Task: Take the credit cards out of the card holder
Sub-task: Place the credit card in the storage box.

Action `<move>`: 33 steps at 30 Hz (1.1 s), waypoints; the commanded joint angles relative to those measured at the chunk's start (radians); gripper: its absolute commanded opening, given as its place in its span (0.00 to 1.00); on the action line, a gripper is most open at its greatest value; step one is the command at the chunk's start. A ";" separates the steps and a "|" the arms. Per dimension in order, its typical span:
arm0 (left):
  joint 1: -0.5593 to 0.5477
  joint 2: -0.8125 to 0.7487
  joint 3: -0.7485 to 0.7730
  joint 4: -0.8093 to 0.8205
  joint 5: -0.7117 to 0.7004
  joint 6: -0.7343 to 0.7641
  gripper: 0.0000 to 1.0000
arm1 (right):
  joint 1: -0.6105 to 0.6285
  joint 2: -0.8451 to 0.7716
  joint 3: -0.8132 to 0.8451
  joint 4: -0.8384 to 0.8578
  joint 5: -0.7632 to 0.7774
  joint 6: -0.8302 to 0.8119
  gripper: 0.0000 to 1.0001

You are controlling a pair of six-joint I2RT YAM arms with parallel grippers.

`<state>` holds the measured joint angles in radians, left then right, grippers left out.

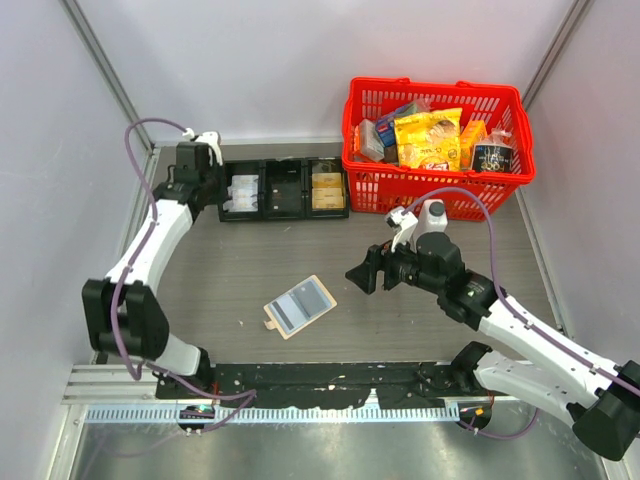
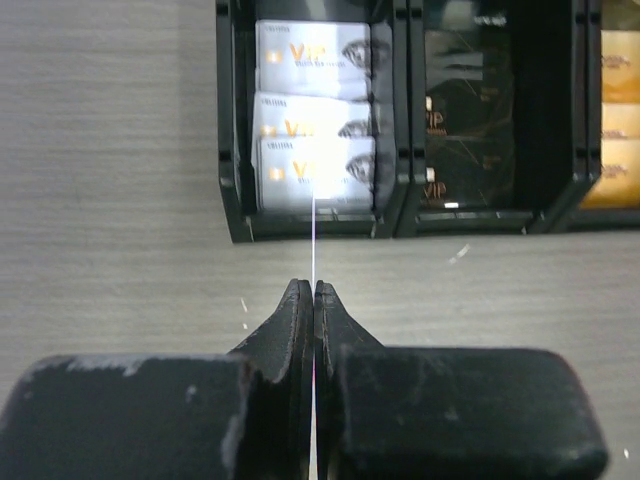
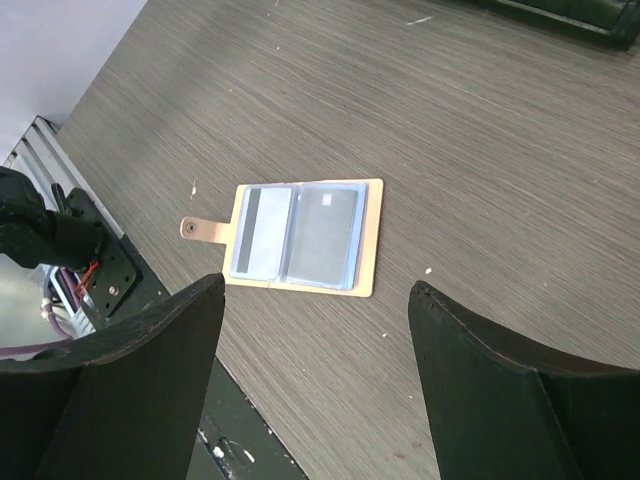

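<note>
The tan card holder (image 1: 300, 306) lies open and flat mid-table, its snap tab toward the near left. In the right wrist view the card holder (image 3: 368, 240) shows two pale blue sleeves. One sleeve holds a credit card (image 3: 262, 232) with a dark stripe, the other a grey card (image 3: 323, 238). My right gripper (image 1: 362, 272) hovers open to the right of the holder; its jaws (image 3: 315, 290) are wide apart with nothing between them. My left gripper (image 2: 314, 290) is shut on a thin card seen edge-on (image 2: 313, 235), just in front of the tray's left compartment.
A black three-compartment tray (image 1: 285, 213) sits at the back, with silver cards (image 2: 315, 170) on the left, dark cards (image 2: 465, 120) in the middle and gold cards (image 2: 615, 120) on the right. A red basket (image 1: 435, 195) of packaged goods stands at the back right.
</note>
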<state>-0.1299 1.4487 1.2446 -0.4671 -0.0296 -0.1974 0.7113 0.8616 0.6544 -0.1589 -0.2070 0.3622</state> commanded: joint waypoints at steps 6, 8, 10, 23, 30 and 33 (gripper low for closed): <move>0.026 0.283 0.289 -0.057 0.025 0.107 0.00 | -0.001 -0.044 -0.024 0.039 -0.022 -0.029 0.78; 0.030 0.335 0.335 -0.073 0.092 0.118 0.00 | 0.000 -0.050 -0.025 0.036 -0.022 -0.032 0.78; 0.036 0.375 0.364 -0.079 0.158 0.110 0.00 | -0.001 -0.050 -0.024 0.033 -0.020 -0.032 0.78; 0.067 0.576 0.489 -0.131 0.336 0.119 0.00 | -0.001 -0.026 -0.010 0.002 0.012 -0.029 0.78; 0.069 0.622 0.575 -0.203 0.068 0.122 0.23 | -0.001 0.001 -0.007 0.004 0.017 -0.028 0.78; 0.064 0.605 0.608 -0.214 -0.015 0.121 0.30 | -0.001 0.005 -0.004 -0.001 0.023 -0.025 0.78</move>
<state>-0.0650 2.0773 1.7779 -0.6445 0.1123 -0.0910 0.7113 0.8665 0.6216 -0.1757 -0.2028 0.3439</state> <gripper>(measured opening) 0.258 0.781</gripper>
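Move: Just ahead of the left hand, which keeps a white card pinched edge-on, is the storage box's left compartment with the white cards: its middle about 14 cm farther out, 1 cm right and 17 cm below. Level with that compartment, the black-card compartment lies some 12 cm to its right and the yellow-card compartment about 24 cm to its right. From the idle right hand the white-card compartment lies roughly 34 cm ahead, 30 cm left and 17 cm below. Carrying the pinched white card out over the near end of the white-card compartment, the left hand goes some 8 cm forward first, then mostly sinks, about 9 cm in all, while veering about 3 cm right and coming back left. Its fingers tip some 15 degrees further down, and near the end they open to about a quarter, loosening their pinch on the card above the pile. ##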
